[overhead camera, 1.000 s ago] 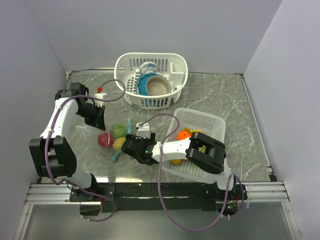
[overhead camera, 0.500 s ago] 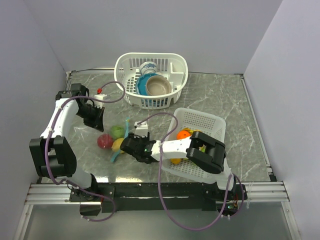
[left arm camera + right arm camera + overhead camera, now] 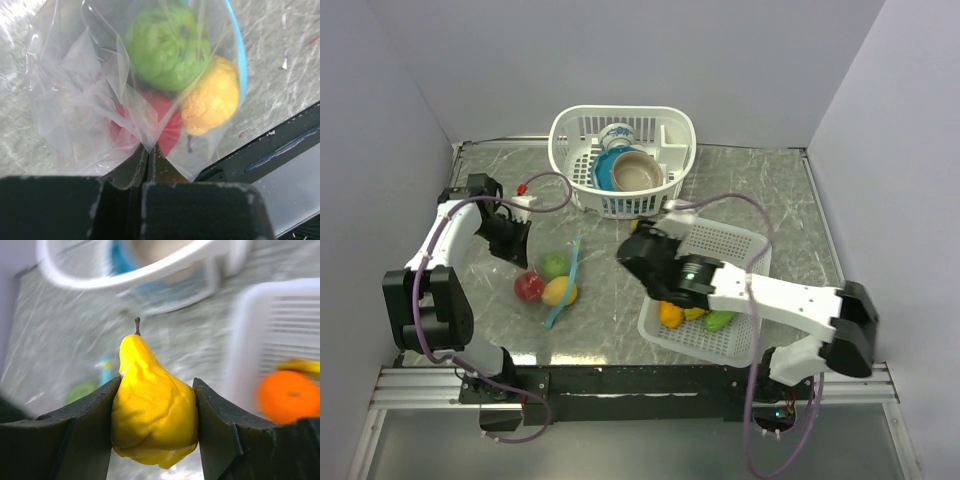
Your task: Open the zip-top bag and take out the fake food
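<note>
The clear zip-top bag (image 3: 75, 90) lies on the table, its teal zip strip (image 3: 239, 60) along the right side. Inside it show three pieces of fake food: a green fruit (image 3: 167, 45), a red one (image 3: 150, 125) and a yellow-orange one (image 3: 210, 102). My left gripper (image 3: 148, 155) is shut on a fold of the bag's closed end. From above, the bag (image 3: 535, 268) sits just right of the left gripper (image 3: 517, 258). My right gripper (image 3: 156, 385) is shut on a yellow pear (image 3: 152, 410), held in the air near the flat basket; from above, the right gripper (image 3: 632, 250) hides the pear.
A flat white basket (image 3: 740, 240) at the right holds an orange fruit (image 3: 287, 395) and yellow and green pieces (image 3: 718, 320). A round white basket (image 3: 575, 130) with bowls and a cup stands at the back. The left arm's cable (image 3: 555, 190) loops over the table.
My right gripper has closed on the yellow pear at the bag's mouth, then swung up and to the right with it. The left gripper keeps its hold on the bag.
</note>
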`<act>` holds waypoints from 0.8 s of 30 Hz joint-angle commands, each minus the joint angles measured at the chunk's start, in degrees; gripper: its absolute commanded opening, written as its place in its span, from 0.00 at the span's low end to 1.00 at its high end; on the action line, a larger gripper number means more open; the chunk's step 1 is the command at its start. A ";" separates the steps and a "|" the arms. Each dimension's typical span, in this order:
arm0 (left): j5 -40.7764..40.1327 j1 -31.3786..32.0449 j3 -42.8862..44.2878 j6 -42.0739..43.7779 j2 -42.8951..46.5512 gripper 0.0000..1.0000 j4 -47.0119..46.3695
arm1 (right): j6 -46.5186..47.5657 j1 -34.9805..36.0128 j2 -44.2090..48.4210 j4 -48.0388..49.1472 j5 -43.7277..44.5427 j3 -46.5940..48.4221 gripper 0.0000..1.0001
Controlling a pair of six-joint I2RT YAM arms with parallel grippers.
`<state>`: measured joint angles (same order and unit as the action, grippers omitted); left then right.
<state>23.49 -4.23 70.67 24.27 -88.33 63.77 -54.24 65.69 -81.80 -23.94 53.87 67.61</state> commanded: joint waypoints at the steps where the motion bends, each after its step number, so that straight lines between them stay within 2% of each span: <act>1: 1.39 2.72 8.92 -1.15 1.23 0.01 3.20 | -15.70 -2.23 3.13 -16.64 4.14 -8.37 0.26; 2: 1.91 3.43 10.35 -1.50 1.32 0.01 4.16 | -18.42 -2.49 3.14 -19.01 3.71 -9.77 0.28; 3: 2.70 3.79 11.75 -2.12 1.76 0.01 5.82 | -22.88 -2.85 2.88 -22.86 3.27 -10.30 0.36; 5: 3.32 6.51 14.57 -3.09 2.11 0.01 6.80 | -25.21 -3.38 1.56 -24.74 1.60 -11.36 0.51; 6: 3.76 7.21 15.10 -3.79 2.38 0.01 7.16 | -25.22 -3.38 1.12 -24.66 1.42 -11.45 0.66; 8: 3.32 9.14 14.50 -4.49 2.73 0.01 7.16 | -24.34 -2.77 0.68 -23.52 0.72 -11.37 0.83; 9: 2.89 9.67 13.80 -4.84 2.99 0.01 6.99 | -23.64 -2.50 0.85 -22.47 1.41 -11.19 0.96; 10: 1.92 10.20 12.22 -4.94 3.17 0.01 6.03 | -23.02 -1.80 1.37 -21.77 2.03 -10.93 0.99; 14: -1.24 10.29 8.52 -4.59 3.78 0.01 3.92 | -17.58 1.63 1.03 -18.69 5.54 -6.46 1.00; 17: -3.61 10.29 5.80 -4.32 3.96 0.01 1.37 | -8.29 4.09 -0.90 -12.82 6.69 -3.73 1.00; 18: -4.49 10.21 5.01 -4.49 3.79 0.01 0.66 | -1.29 5.23 -1.34 -6.70 6.26 -3.72 1.00; 19: -5.20 10.21 3.61 -4.41 3.61 0.01 -0.13 | 2.87 5.67 -1.78 -2.81 3.38 -3.98 1.00; 20: -6.34 10.21 2.81 -4.41 3.35 0.01 -0.92 | 11.26 6.29 -1.70 1.84 1.35 -5.55 1.00; 21: -6.96 10.12 2.11 -4.41 3.26 0.01 -2.32 | 14.48 6.64 -1.61 9.80 -1.46 -6.52 1.00; 24: -8.37 10.12 -0.36 -4.58 2.90 0.01 -4.43 | 20.14 7.96 -3.18 15.94 -8.95 -7.33 1.00</act>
<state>18.33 6.07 72.16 20.21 -85.97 63.88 -48.84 72.20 -83.26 -23.70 52.07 61.08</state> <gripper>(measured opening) 0.020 0.999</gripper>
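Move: The right hand already holds the yellow pear; the white tray's middle is about 15 cm right, level fore and aft, some 19 cm below. In it the orange sits about 5 cm ahead and 12 cm right. The left hand keeps the bag pinched: the red apple is 2 cm right, 1 cm ahead and 8 cm below, the yellow fruit 9 cm right and level, the green apple 8 cm right, 7 cm ahead. Right carries the pear roughly 10 cm right-down to tray, opens, returns left; left lifts bag 7 cm, lowers. ##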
